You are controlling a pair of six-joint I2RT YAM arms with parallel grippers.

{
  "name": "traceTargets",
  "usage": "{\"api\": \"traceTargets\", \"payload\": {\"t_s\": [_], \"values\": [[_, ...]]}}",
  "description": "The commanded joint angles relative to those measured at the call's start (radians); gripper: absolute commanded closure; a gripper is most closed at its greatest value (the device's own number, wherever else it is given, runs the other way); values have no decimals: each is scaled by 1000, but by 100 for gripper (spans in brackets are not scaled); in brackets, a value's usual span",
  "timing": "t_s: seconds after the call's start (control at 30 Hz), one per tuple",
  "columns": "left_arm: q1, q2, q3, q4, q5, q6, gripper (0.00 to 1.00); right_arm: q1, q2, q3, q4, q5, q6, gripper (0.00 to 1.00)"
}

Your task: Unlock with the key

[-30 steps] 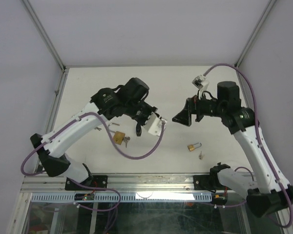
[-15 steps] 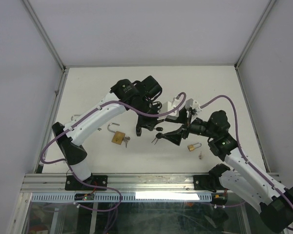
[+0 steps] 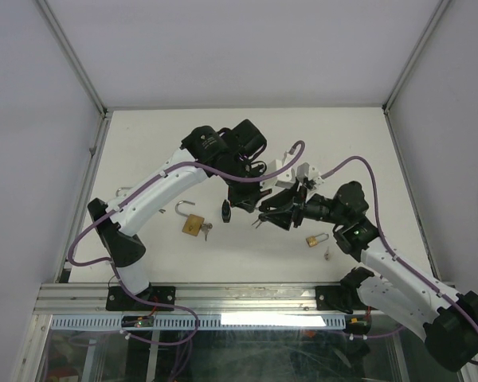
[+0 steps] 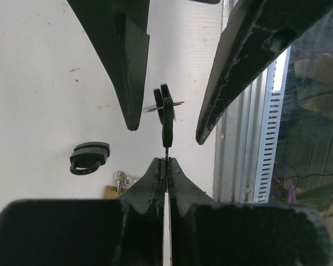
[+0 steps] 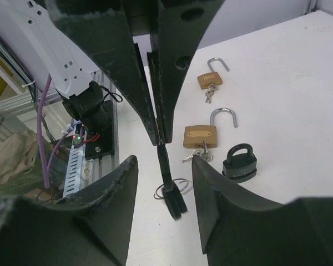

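My left gripper is shut on the blade of a key. The key's black head and wire ring stick out past the fingertips, above the table. My right gripper faces it, and its two fingers stand on either side of the key with a gap on each side, so it is open. A black padlock lies shut on the table just beside them, and it also shows in the top view. From above, the left gripper and the right gripper meet at mid-table.
An open brass padlock with keys in it lies left of the black one. A second brass padlock and a loose key lie under the right arm. The slotted metal rail runs along the near edge.
The left arm swung right carrying the key. The right arm came down and left to meet it. Its jaws have narrowed around the key head.
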Motion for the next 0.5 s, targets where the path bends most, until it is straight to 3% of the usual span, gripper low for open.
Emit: {"api": "traceTargets", "payload": {"t_s": [0.0, 0.07, 0.23, 0.43, 0.47], "values": [[2, -9, 52, 6, 45, -26, 100, 15, 18, 42, 45, 9, -32, 56], [3, -12, 50, 5, 49, -26, 100, 15, 16, 42, 41, 16, -39, 63], [2, -12, 45, 5, 61, -24, 100, 15, 5, 57, 25, 22, -50, 99], [4, -11, 42, 6, 81, -19, 100, 15, -12, 90, -84, 17, -56, 100], [9, -8, 38, 9, 85, -27, 87, 14, -22, 94, -110, 17, -56, 100]]}}
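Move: The black-headed key, its blade still clamped in the left fingers, has its head right at the tips of the half-open right fingers: about 1 cm to the left of the right hand point, level with it in height and reach. From the left hand the head is some 3 cm below, 2 cm right and 1 cm back. On the table roughly 25 cm below the right hand, the black padlock stands about 12 cm left and 13 cm ahead, and the open brass padlock 22 cm left and 8 cm ahead. The right hand sinks about half a centimetre and then stays put, its fingers closing from roughly half open until they pinch the key's black head from both sides, pointing left with no real turn of the wrist. The left hand holds practically still above it, steadying the blade while the right takes hold, and only at the very end do its fingertips begin to part around the blade. ##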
